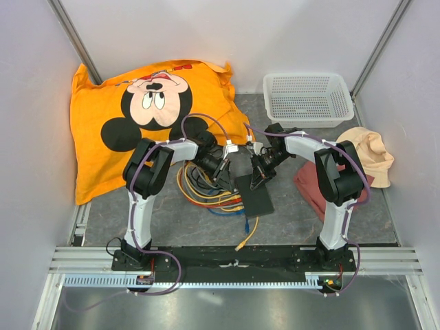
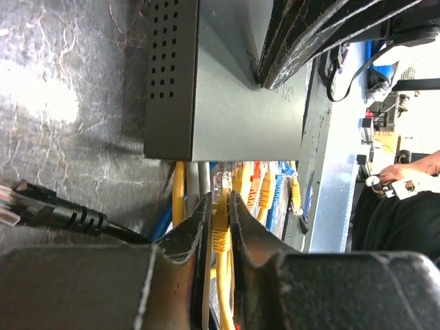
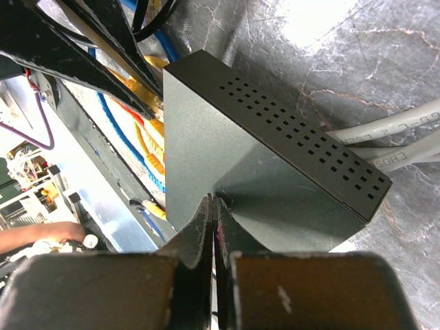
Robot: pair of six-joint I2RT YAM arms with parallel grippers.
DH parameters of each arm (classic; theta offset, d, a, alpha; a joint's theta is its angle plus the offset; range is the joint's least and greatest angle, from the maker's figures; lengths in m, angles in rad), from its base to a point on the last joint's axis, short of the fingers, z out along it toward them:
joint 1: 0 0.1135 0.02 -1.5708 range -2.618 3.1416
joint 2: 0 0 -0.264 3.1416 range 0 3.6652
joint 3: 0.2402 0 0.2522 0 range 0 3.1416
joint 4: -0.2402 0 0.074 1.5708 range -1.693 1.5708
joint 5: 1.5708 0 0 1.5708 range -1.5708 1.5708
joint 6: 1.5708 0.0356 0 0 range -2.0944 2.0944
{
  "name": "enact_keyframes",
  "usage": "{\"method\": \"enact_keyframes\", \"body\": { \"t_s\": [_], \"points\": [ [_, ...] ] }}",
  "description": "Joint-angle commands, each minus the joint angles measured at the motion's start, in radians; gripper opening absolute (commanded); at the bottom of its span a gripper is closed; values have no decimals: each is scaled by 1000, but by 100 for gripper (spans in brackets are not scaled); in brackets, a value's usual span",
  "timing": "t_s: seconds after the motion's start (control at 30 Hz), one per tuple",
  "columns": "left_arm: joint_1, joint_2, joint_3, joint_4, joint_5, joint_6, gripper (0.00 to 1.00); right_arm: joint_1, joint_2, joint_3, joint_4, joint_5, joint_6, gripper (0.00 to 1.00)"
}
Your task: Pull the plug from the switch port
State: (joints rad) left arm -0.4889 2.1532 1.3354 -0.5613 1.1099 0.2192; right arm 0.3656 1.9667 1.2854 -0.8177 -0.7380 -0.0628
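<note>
The switch (image 1: 254,196) is a flat black box lying on the grey table in front of both arms. In the left wrist view, my left gripper (image 2: 220,201) is shut on a yellow plug (image 2: 220,230) just under the switch's (image 2: 227,103) socket edge. The plug's clear tip sits close to that edge, and I cannot tell whether it is inside a port. Other yellow, blue and grey cables (image 2: 265,189) run along the same edge. My right gripper (image 3: 216,201) is shut, with its tips pressed on the switch's top face (image 3: 275,179).
A tangle of yellow and blue cables (image 1: 206,192) lies left of the switch, and a loose yellow plug (image 1: 240,244) lies near the front. An orange pillow (image 1: 151,117), a white mesh basket (image 1: 307,98), a beige cloth (image 1: 371,155) and a red cloth (image 1: 309,187) surround the work area.
</note>
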Motion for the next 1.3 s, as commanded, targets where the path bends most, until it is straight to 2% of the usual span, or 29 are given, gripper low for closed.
{"method": "enact_keyframes", "body": {
  "t_s": [0.0, 0.13, 0.23, 0.53, 0.67, 0.87, 1.07, 1.27],
  "points": [
    [44, -23, 7, -107, -53, 85, 2, 29, 115, -52, 134, 319, -77, 0],
    [90, -76, 33, -118, -79, 100, 2, 30, 121, -51, 130, 319, -77, 0],
    [110, -125, 96, -186, -139, 170, 1, 32, 124, -49, 129, 318, -77, 0],
    [220, -225, 313, -529, -243, 413, 2, 35, 135, -38, 121, 325, -78, 0],
    [278, -254, 373, -637, -370, 529, 2, 39, 139, -35, 120, 325, -78, 0],
    [384, -292, 318, -660, -436, 608, 2, 47, 132, -38, 121, 328, -80, 0],
    [426, -341, 202, -620, -401, 602, 2, 49, 136, -38, 121, 327, -78, 0],
    [429, -486, -25, -510, -397, 594, 2, 53, 146, -31, 111, 324, -80, 0]
  ]
}}
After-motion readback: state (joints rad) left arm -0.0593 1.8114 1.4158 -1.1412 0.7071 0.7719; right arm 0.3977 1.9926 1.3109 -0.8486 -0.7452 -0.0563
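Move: My left hand already holds the yellow plug, clear of the switch; the spot it is carried to, bare tabletop before the orange cloth, lies about 20 cm left and 5 cm ahead. The switch's middle is some 8 cm right and 2 cm back of this hand, the cable coils 10 cm left and 2 cm ahead, a little lower. From my closed right hand the switch's middle is roughly 2 cm back and 2 cm below, neither left nor right. I carry the pinched plug away from the switch with my left hand, about 20 cm to the left, arcing up some 11 cm and forward 10 over the cable coils, then sinking and drawing back part of that. The wrist tilts roughly 30 degrees on the way while the fingers keep their grip. My right hand's shut fingertips stay on the switch's top, late on shifting about a centimetre back and left across it. ##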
